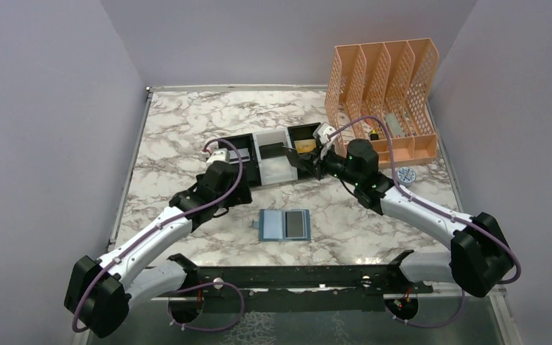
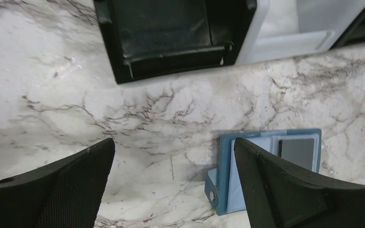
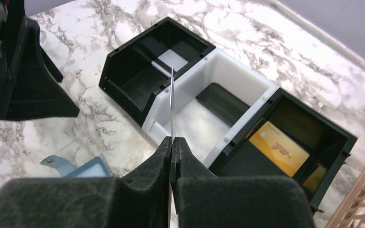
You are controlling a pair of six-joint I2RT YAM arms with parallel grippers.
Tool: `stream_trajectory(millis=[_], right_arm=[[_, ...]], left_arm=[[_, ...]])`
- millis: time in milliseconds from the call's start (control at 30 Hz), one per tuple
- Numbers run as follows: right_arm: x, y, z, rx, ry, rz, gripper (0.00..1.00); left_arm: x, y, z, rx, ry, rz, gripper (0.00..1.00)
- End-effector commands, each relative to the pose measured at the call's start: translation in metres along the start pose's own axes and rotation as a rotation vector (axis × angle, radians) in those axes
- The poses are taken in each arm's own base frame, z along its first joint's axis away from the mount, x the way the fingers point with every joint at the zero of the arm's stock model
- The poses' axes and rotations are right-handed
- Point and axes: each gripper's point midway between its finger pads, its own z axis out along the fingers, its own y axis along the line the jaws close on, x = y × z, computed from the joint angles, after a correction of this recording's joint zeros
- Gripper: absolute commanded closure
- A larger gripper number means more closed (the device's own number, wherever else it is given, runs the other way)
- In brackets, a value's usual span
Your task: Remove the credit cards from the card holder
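Note:
The card holder (image 1: 273, 226) lies open on the marble, a grey credit card (image 1: 299, 224) tucked in its right panel. In the left wrist view its teal edge (image 2: 224, 166) and that card (image 2: 297, 151) show beside my right finger (image 2: 285, 185). My left gripper (image 2: 175, 142) hangs open and empty above the table, just in front of the tray's left black compartment (image 2: 171, 38). My right gripper (image 3: 172, 140) is shut on a thin card (image 3: 171, 102) seen edge-on over the white compartment (image 3: 228, 71). A gold card (image 3: 279, 145) lies in the right black compartment.
The three-compartment tray (image 1: 259, 167) stands behind the card holder. A pale card-like rectangle (image 3: 173, 60) rests in its left black compartment. An orange mesh file rack (image 1: 384, 93) stands at the back right, with a small round thing (image 1: 405, 174) in front of it.

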Motion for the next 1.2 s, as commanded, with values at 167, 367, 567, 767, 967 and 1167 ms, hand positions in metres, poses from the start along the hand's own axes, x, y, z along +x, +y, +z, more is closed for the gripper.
stream_trajectory(millis=[167, 367, 567, 767, 967, 1167], right_arm=[[-0.030, -0.016, 0.019, 0.016, -0.017, -0.165, 0.99], [-0.031, -0.016, 0.033, -0.029, 0.004, -0.233, 0.99], [-0.011, -0.029, 0.057, 0.011, 0.121, -0.274, 0.99], [0.016, -0.041, 0.083, 0.075, 0.245, -0.397, 0.99], [0.027, -0.055, 0.101, 0.094, 0.298, -0.533, 0.99], [0.047, -0.067, 0.117, 0.078, 0.370, -0.642, 0.99]], left_arm=[[-0.064, 0.043, -0.025, -0.162, -0.100, -0.015, 0.01], [-0.079, 0.059, -0.040, -0.211, -0.138, 0.011, 0.01], [-0.076, 0.078, -0.044, -0.288, -0.177, 0.011, 0.01], [-0.078, 0.083, -0.049, -0.318, -0.202, -0.015, 0.01], [-0.081, 0.085, -0.054, -0.319, -0.229, -0.024, 0.01], [-0.083, 0.087, -0.057, -0.328, -0.247, -0.033, 0.01]])
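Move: The right hand holds a dark card; the white compartment is about 8 cm ahead, 12 cm left and 16 cm below. The yellow card lies roughly 10 cm ahead and 4 cm left, the left black compartment 7 cm ahead and 24 cm left, both about as low. The open card holder is some 13 cm back and 10 cm left. From the left hand, the white compartment is about 15 cm ahead, 13 cm right and 7 cm below. Right hand carries its card 10 cm forward, leftward, then down over the white compartment; open left hand retreats leftward. ##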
